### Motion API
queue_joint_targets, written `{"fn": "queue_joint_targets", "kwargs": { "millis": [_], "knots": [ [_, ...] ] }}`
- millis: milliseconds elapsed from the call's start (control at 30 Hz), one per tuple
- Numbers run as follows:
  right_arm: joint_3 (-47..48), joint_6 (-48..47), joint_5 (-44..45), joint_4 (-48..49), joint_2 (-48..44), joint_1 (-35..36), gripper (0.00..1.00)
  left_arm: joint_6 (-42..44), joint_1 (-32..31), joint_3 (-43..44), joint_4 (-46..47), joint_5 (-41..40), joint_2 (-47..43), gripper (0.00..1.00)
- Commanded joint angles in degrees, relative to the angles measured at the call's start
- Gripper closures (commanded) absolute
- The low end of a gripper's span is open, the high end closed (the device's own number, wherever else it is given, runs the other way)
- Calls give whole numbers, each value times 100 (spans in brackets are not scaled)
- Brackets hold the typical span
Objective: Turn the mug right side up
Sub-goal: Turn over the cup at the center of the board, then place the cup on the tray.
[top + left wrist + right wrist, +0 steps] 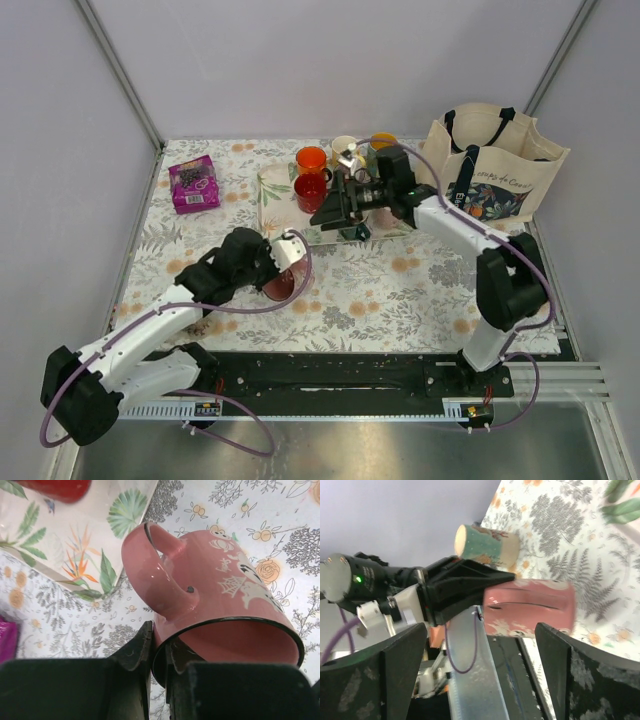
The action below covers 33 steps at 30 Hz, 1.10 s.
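Note:
The mug [225, 595] is dusty pink with a black rim and white cobweb print. It lies tilted on its side over the floral cloth, handle up and mouth toward the left wrist camera. My left gripper [160, 647] is shut on the mug's rim beside the handle, one finger inside and one outside. From above, the mug [280, 284] hangs at the tip of the left gripper [276, 266], left of centre. My right gripper [335, 210] stands open and empty over the tray's near edge, apart from the mug [530, 607], which shows beyond its fingers [405, 655].
A leaf-print tray [272, 180] at the back carries a red cup [309, 190] and an orange cup [311, 159]. Behind it stand a cream mug [345, 147] and a yellow cup [383, 142]. A tote bag [495, 170] stands back right, a purple packet [194, 184] back left. A green-and-cream cup [487, 545] lies beyond the left arm.

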Motion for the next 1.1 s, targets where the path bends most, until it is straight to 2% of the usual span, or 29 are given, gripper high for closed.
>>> {"fn": "queue_joint_targets", "kwargs": {
  "millis": [0,133,267,367,567,833,1067],
  "knots": [
    [363,-1903,410,-1990,-821,-442,1,590,30,1053,-289,512,-257,100],
    [750,-3424,1050,-3388,-1295,-592,0,915,187,1554,-850,530,75,100],
    [707,-4375,1693,-3988,-1805,-610,0,943,643,2380,-1616,565,787,100],
    [567,-4736,1983,-4270,-2078,-610,0,662,1100,2916,-1723,591,1323,100],
    [434,-4701,1993,-4428,-2395,-610,1,547,1383,3813,-1758,283,2536,100],
    [426,-4851,2248,-4464,-2421,-610,1,511,1673,4402,-1644,143,3697,100],
    [57,-4728,2169,-4236,-2518,-610,1,468,1963,5175,-2153,266,4567,100]
  ]
}}
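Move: The pink mug hangs by its rim from my left fingers. Its place, the board's free front-left part, lies about 13 cm ahead, 2 cm right and 12 cm below. From that hand, the red mug is some 22 cm ahead and 9 right, the teal mug 15 ahead and 21 right, the purple bag 25 ahead and 25 left, all low. From my empty right hand, the spot is about 12 cm left, 4 back and 20 below. I keep the pink mug's rim pinched and lift it about 6 cm, then my left hand swings it forward some 15 cm and a little left over the board's front-left end, tipping the fingers down as it sinks to its starting height. My open right hand backs off to the right, slightly up at first, rolling and tipping its fingers down. ##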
